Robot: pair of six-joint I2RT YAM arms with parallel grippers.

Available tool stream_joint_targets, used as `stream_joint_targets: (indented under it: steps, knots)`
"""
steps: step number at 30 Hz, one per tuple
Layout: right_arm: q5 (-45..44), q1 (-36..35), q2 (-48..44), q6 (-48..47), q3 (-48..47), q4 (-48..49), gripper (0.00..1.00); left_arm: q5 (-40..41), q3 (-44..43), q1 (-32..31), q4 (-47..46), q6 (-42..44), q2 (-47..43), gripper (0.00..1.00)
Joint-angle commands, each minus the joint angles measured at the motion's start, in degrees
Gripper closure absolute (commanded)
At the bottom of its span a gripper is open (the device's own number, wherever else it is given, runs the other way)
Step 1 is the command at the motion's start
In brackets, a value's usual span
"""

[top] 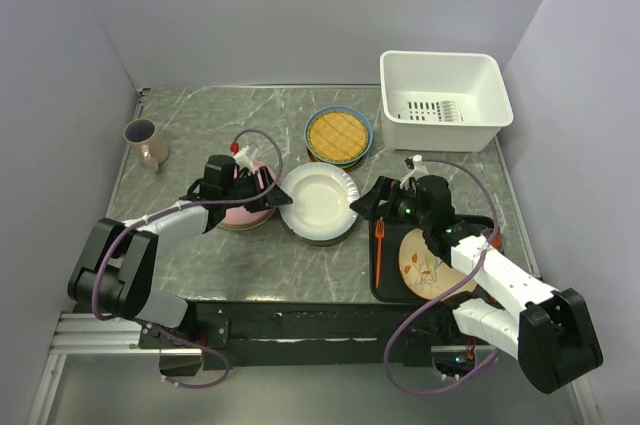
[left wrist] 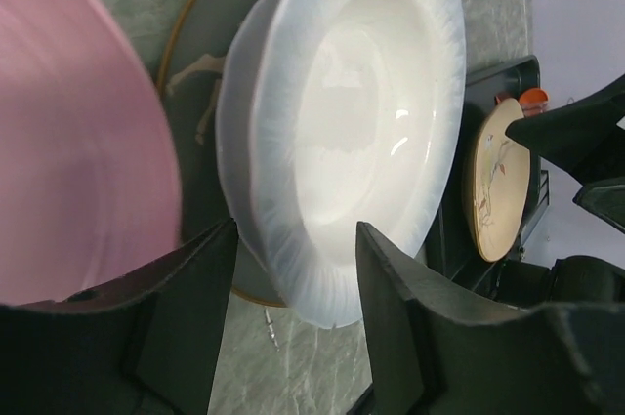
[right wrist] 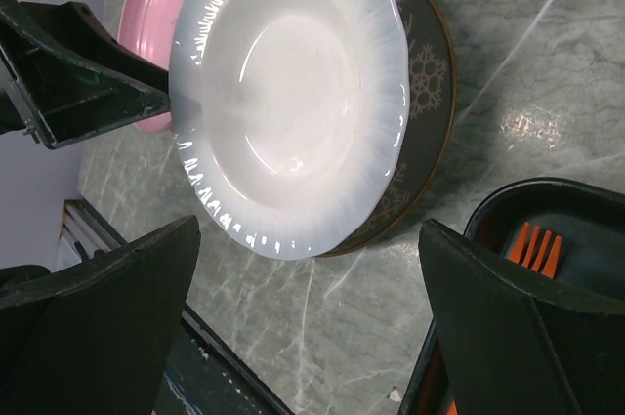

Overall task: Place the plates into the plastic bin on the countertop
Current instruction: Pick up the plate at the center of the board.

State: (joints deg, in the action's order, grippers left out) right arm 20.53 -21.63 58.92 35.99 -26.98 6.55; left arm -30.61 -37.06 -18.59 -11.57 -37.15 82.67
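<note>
A white plate with a fluted rim (top: pixel 320 200) (left wrist: pixel 361 122) (right wrist: pixel 283 93) lies on a dark plate (right wrist: pixel 425 73) mid-countertop (top: pixel 200 115). My left gripper (top: pixel 283 200) (left wrist: pixel 296 229) has its jaws on either side of the white plate's left rim, a narrow gap still showing, so it is open. A pink plate (top: pixel 243 213) (left wrist: pixel 68 142) lies under that arm's wrist. My right gripper (top: pixel 365 203) (right wrist: pixel 311 239) stands wide open just off the white plate's right rim, holding nothing. A yellow lattice plate (top: pixel 338 135) sits behind. The white plastic bin (top: pixel 440 117) stands at the back right.
A black tray (top: pixel 480 225) at the front right holds a cream plate with a drawing (top: pixel 428 263) and an orange fork (top: pixel 379 237). A mug (top: pixel 146 141) stands at the far left. Walls close in the countertop on three sides.
</note>
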Motion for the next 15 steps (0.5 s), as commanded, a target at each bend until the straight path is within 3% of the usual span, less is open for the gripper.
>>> stream_joint_targets:
  steps: [1,6,8,9,15]
  knots:
    - [-0.41,-0.43,0.15,0.22,0.35,3.21,0.00,-0.42,-2.84,-1.89,-3.89,-0.29,0.99,0.46]
    - [-0.23,-0.43,0.67,0.40,0.79,3.65,0.00,-0.32,-3.28,-3.21,-4.69,-0.73,2.58,0.64]
    - [-0.14,-0.43,0.76,0.31,0.79,3.48,0.00,-0.68,-3.98,-3.47,-3.81,-0.47,3.54,0.83]
    - [-0.14,-0.43,0.59,0.22,0.79,3.21,0.01,-0.42,-4.16,-3.47,-3.46,-0.30,3.72,0.98]
    - [-0.76,-0.43,-0.82,-0.22,1.23,2.16,0.01,1.08,-3.20,-3.47,-3.89,-1.17,1.44,0.99]
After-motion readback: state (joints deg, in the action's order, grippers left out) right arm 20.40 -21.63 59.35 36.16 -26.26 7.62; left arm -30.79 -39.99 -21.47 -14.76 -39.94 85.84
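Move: The white plate's middle lies about 10 cm to the left hand's right, some 2 cm nearer the base and 2 cm lower, its left rim by the fingers; a dark deer plate lies beneath it. The pink plates are about 9 cm to that hand's left, level with it in reach; the pie plate is 15 cm ahead and 15 cm right. From the right hand, the white plate's middle is about 12 cm left and 2 cm back. The white plate's left rim is pinched between the left fingers, which shut from about half open as that hand edges some 2.5 cm to the right, towards the plate's middle. It dips slightly while closing, then rises nearly 2 cm with the rim still held. The right hand stays by the opposite rim, wide open. ##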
